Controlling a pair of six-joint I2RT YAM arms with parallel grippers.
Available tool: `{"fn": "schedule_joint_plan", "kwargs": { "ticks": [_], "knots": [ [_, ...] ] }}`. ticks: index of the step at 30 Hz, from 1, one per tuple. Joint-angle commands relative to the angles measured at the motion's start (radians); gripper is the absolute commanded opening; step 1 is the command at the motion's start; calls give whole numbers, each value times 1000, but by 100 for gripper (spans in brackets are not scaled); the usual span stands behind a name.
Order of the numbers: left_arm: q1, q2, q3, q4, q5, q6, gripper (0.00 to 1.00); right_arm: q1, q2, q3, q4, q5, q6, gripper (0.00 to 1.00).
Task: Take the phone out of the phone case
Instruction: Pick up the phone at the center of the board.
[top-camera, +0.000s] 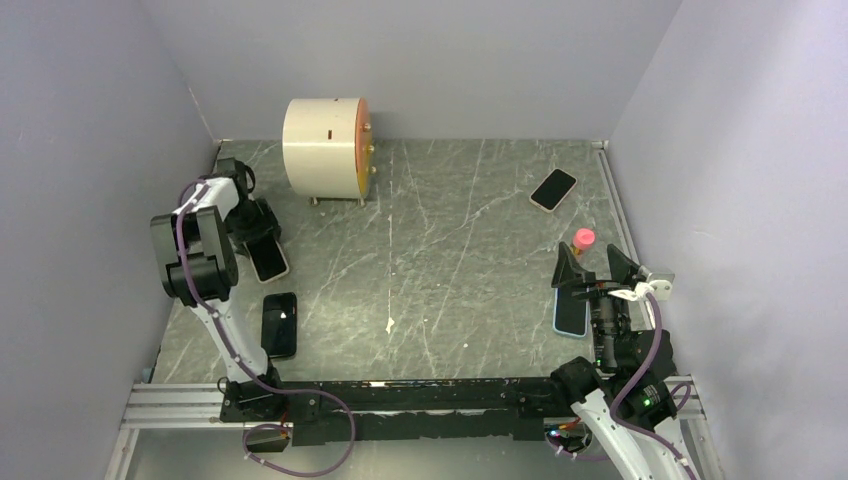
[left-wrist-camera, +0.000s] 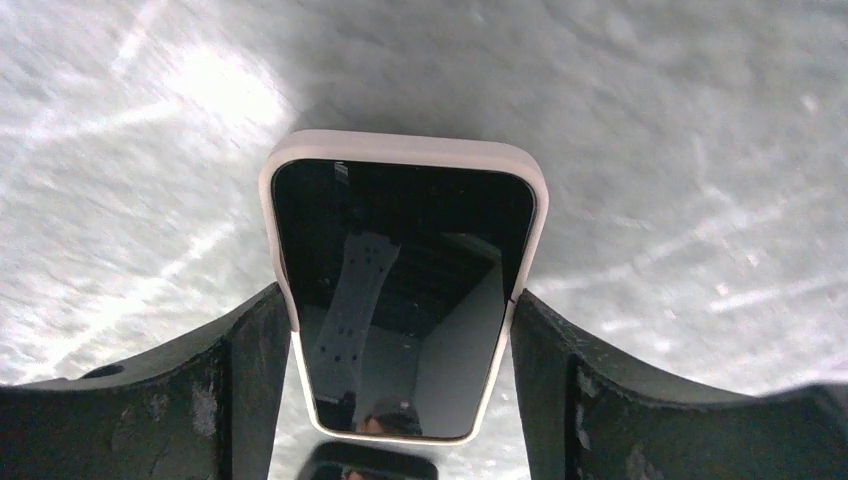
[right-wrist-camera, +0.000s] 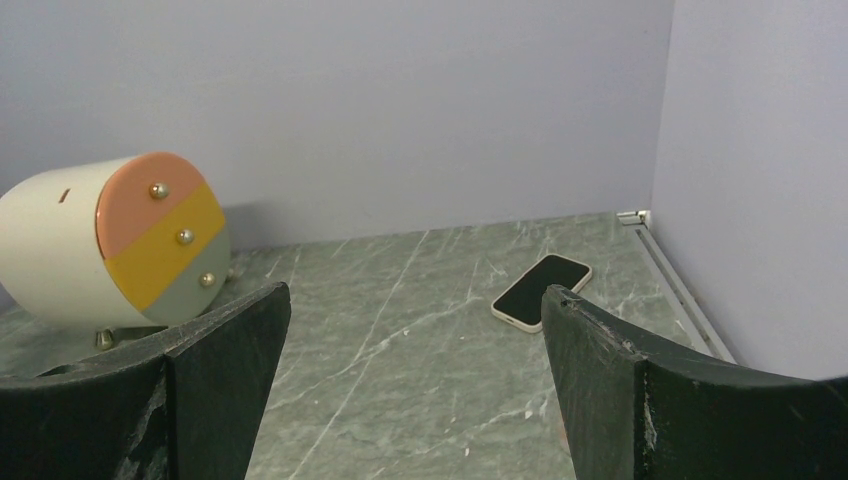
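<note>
A phone (left-wrist-camera: 400, 215) with a dark screen sits in a cream phone case (left-wrist-camera: 400, 148) at the table's left side (top-camera: 270, 263). My left gripper (left-wrist-camera: 400, 295) straddles its lower half, and both black fingers (left-wrist-camera: 250, 370) press against the case's long edges. I cannot tell whether the phone rests on the table or is raised. Over the near right of the table my right gripper (top-camera: 590, 262) hangs open and empty; in its own view, the gripper (right-wrist-camera: 415, 292) points toward the back wall.
A black phone (top-camera: 280, 325) lies just in front of the held one. Another cream-cased phone (top-camera: 553, 189) lies at the back right. A blue-edged phone (top-camera: 570, 312) and a pink item (top-camera: 584, 238) are by the right gripper. A round drawer cabinet (top-camera: 325, 148) stands at the back left.
</note>
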Motion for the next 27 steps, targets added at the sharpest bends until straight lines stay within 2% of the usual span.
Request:
{"fn": "schedule_joint_plan", "kwargs": {
  "ticks": [1,4,9,12,18,20,23,27],
  "knots": [
    [-50,-148,-18,-36,71,-69,21,5,-144,37,-3,-1,-8,99],
    [-84,-242,-82,7,145,-113,22,7,-128,73,-57,8,29,99],
    [-117,-366,-229,178,301,-231,21,7,-17,188,-228,-13,167,99],
    [-143,-424,-292,246,339,-271,19,7,133,258,-352,-49,239,99],
    [-190,-556,-455,458,465,-360,18,6,410,348,-550,-231,337,99],
    [-207,-593,-523,546,516,-399,17,6,468,346,-545,-259,384,99],
    [-231,-647,-614,671,561,-458,17,7,467,279,-479,-305,398,99],
    [-277,-689,-699,785,589,-501,16,6,404,139,-339,-586,356,99]
  ]
}}
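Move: My left hand already grips the phone by its long sides, barely above the table. The middle of the board lies some 34 cm to its right, level fore and aft; the white drum about 17 cm ahead and 18 to the right, the black phone 18 back and 4 right. From my raised right hand the gripped phone is about 18 cm ahead, 67 left, 30 below; the blue-cased phone 4 ahead, 3 right, the pink-capped bottle 14 ahead, 5 right, both well below. I keep the phone pinched in my left hand and sweep it right about 19 cm towards the middle of the board, rising some 8 cm early on and drawing back slightly, while the fingers swing up from straight down to point forward and right. My open right hand first draws back and up a little, then swings down and left towards the held phone, tipping down about 40 degrees. ##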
